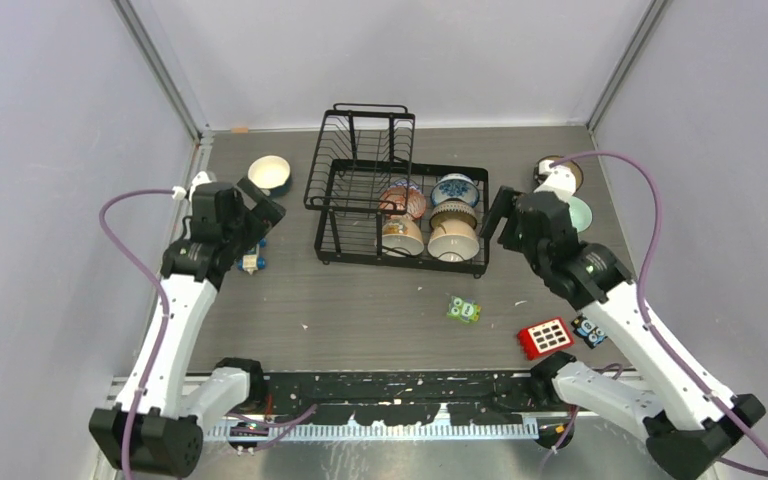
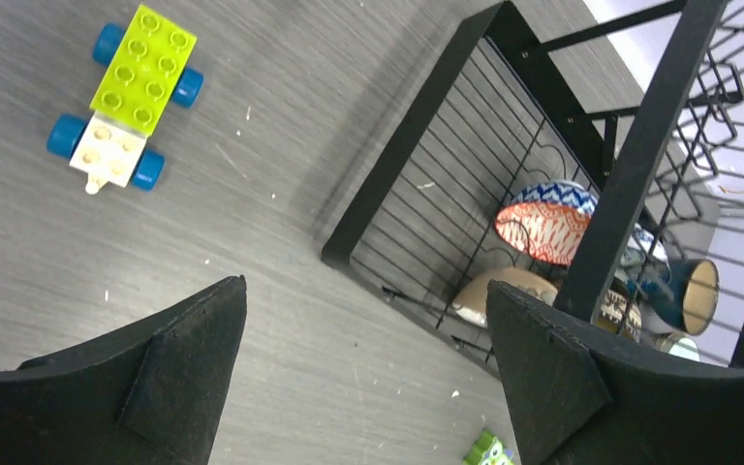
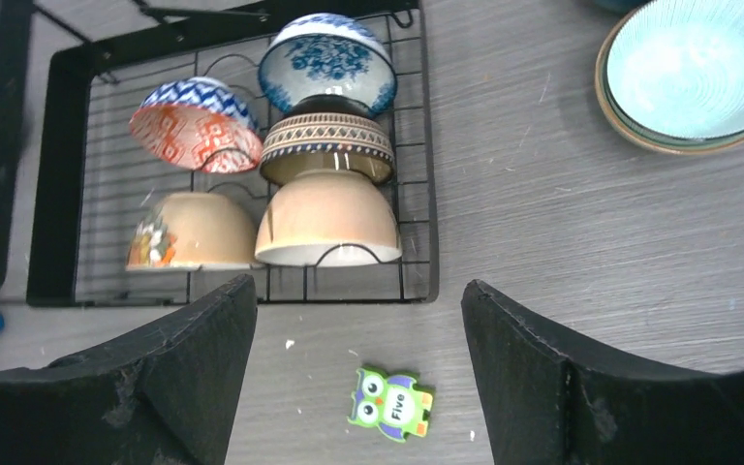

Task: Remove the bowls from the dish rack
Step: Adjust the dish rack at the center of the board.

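The black wire dish rack stands at mid table. Its lower tray holds several bowls: a reddish patterned one, a blue-patterned white one, a brown-banded one and two cream ones on their sides. A blue-and-cream bowl sits on the table left of the rack, and a mint green bowl sits to its right. My left gripper hovers open and empty left of the rack. My right gripper is open and empty at the rack's right front corner.
A lime toy car lies by the left arm. A green owl tile lies in front of the rack. A red block and another small tile sit near the right arm. Walls enclose three sides.
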Motion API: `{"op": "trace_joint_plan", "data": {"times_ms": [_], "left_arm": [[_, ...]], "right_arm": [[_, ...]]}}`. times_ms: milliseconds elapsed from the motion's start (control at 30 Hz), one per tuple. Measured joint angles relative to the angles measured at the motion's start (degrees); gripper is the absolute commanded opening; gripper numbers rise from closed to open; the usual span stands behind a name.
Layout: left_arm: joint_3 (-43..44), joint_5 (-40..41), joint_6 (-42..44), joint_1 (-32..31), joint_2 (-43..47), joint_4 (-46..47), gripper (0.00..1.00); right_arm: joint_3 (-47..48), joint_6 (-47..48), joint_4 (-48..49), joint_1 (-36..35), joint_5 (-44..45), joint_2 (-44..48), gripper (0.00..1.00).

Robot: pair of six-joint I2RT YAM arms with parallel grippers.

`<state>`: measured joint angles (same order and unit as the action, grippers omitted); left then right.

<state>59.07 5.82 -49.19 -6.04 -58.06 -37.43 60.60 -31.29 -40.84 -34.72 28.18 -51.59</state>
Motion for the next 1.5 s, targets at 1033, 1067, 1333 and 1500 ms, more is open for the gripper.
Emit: {"op": "trace_joint_plan", "data": {"times_ms": [1033, 1067, 1333, 1500], "left_arm": [[-20.37, -8.35, 1.22, -8.09, 22.53, -3.30, 0.90], [-20.74, -8.46, 1.46, -8.63, 22.91, -2.64, 0.90], [-24.26, -8.02, 4.44, -13.64, 29.40, 5.88, 0.90], [-28.11, -8.00, 5.55, -15.50, 29.79, 12.26, 0.90]], "right_arm": [[-3.61, -9.38, 17.46, 18.18, -7.98, -35.54, 0.42], [-3.61, -9.38, 17.53, 18.25, -7.98, -36.13, 0.40], [-3.61, -9.70, 18.95, 18.34, -9.16, -38.45, 0.21], [-3.96, -9.25, 19.28, 18.34, -9.33, -38.16, 0.06]]}}
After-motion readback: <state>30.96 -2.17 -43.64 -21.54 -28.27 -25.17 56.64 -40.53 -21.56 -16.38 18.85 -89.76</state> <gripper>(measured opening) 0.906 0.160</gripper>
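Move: About 11 cm ahead of the right hand, 3 cm to its right and 19 cm below is the spot to grip on the dish rack's right rim. Inside that rim, roughly 7 cm to its left, stand the beige bowl, 2 cm nearer, and the patterned bowl, 4 cm farther out. The mint bowl sits about 17 cm right of the spot and 4 cm farther out. From the left hand the same spot is some 47 cm right, 6 cm ahead, 17 cm below. Sinking about 19 cm while reaching some 11 cm forward and slightly right, the right hand comes down to the dish rack's right rim, tipping down and turning clockwise by around 20 degrees, then closes its fingers to pinch the rim. The open, empty left hand backs off about 10 cm and sinks, then swings some 8 cm right, turning clockwise and levelling. ##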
